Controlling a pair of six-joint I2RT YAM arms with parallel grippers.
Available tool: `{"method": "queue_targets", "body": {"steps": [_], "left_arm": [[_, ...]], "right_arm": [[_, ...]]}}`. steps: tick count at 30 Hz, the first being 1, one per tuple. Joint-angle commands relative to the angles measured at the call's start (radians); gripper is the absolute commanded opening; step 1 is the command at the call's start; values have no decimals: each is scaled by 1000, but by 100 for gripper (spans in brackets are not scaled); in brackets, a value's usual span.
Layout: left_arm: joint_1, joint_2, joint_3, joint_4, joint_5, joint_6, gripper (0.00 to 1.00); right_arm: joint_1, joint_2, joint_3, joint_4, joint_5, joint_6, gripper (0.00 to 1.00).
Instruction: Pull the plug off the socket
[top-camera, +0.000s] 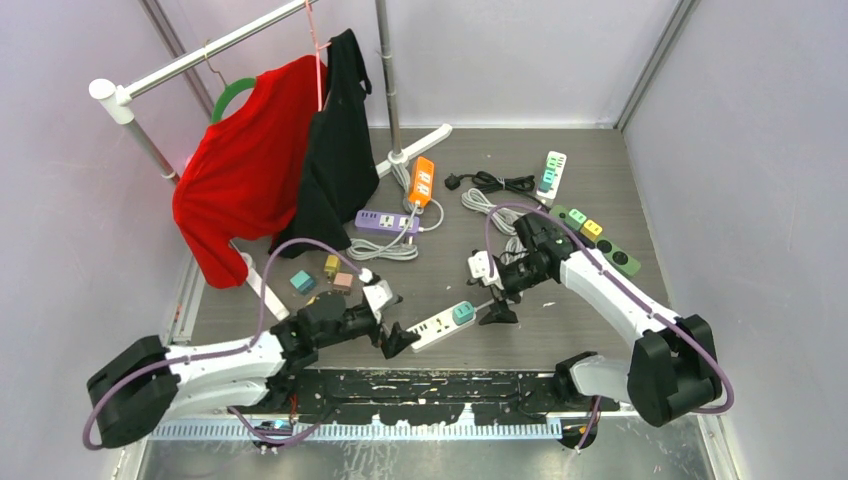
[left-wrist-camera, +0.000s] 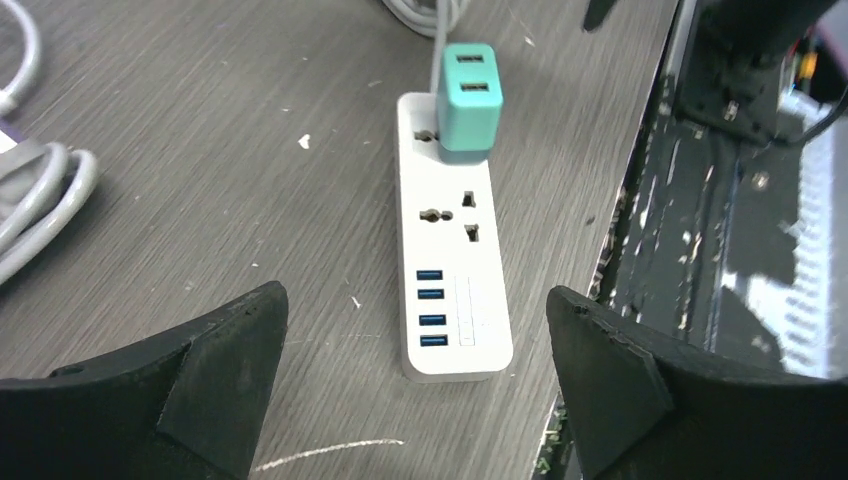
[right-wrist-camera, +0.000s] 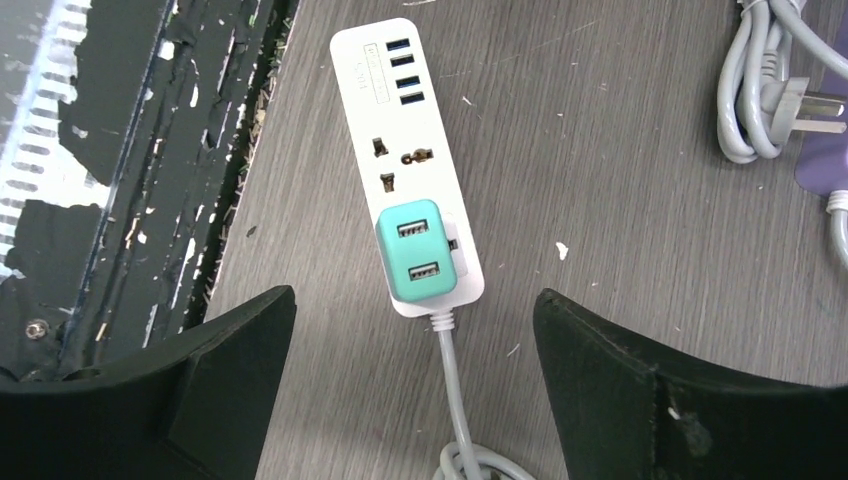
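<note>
A white power strip, the socket (top-camera: 436, 325) (left-wrist-camera: 455, 250) (right-wrist-camera: 400, 130), lies flat near the table's front edge. The teal two-port USB plug (top-camera: 463, 313) (left-wrist-camera: 468, 105) (right-wrist-camera: 418, 252) sits in its outlet at the cable end. My left gripper (top-camera: 398, 338) (left-wrist-camera: 415, 300) is open and hovers just off the strip's USB end, touching nothing. At the opposite end my right gripper (top-camera: 497, 310) (right-wrist-camera: 415, 297) is open above the strip's grey cord (right-wrist-camera: 455, 390), just short of the plug. Nothing sits between either pair of fingers.
Behind lie an orange strip (top-camera: 422, 181), a purple strip (top-camera: 385, 221), a white-green strip (top-camera: 552, 172), a green strip (top-camera: 600, 243), cable coils (top-camera: 495, 205) and small adapters (top-camera: 302, 282). Red (top-camera: 245, 170) and black (top-camera: 335, 150) garments hang on a rack at the back left. A scuffed black rail (top-camera: 430, 390) borders the front edge.
</note>
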Motion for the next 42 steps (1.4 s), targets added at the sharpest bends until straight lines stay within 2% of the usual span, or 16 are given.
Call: {"method": "queue_targets", "body": {"steps": [1,6,12,15,21,27,31,36,38,39,41,42], "left_arm": [[-63,109,-1,232,-54,210,100],[-99,265,18,345,-63,221,96],[-125,483,65,498,-71,180,88],[-126,538,76,567,-106,145,88],[-133,619,109,575,-123,117,88],[-160,701,105,657,-137,113,77],[-168,739,131,658,-151,121,74],[-178,778,139,665,-148,123,61],[-183,778,133,681,-150,127,52],[-183,777,132,684,-150,127,45],[-182,773,131,685,-146,127,22],[-182,775,131,686,-146,126,15]], "right_arm": [[53,6,-1,111,40,52,90],[121,56,-2,145,85,84,79],[146,94,-14,154,100,83,73],[161,112,-13,156,114,80,69],[171,140,-3,128,127,53,59],[170,143,13,89,117,23,48],[170,154,12,72,101,-2,41],[170,159,23,45,106,-22,25],[169,159,23,43,110,-22,21],[170,161,24,40,110,-20,18],[170,170,28,34,107,-19,14],[170,174,29,29,94,-18,11]]}}
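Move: The white power strip's middle lies about 9 cm to the left gripper's right, 2 cm ahead and 9 cm below. The teal plug on its cable end is some 5 cm farther right and 2 cm farther out than that middle. From the right gripper the plug is 2 cm left, 1 cm back and 5 cm below. A grey cable coil sits 19 cm ahead and 3 cm left of the left gripper, a pink plug 12 cm ahead and 13 cm left. Bring the open left gripper down about 8 cm and as far to the right, onto the strip's USB half, and close it to roughly half until the pads pinch both long sides. Meanwhile lower the right gripper some 4.5 cm and shift it 2 cm left, astride the teal plug, shut it on the plug's sides, and hold there. ##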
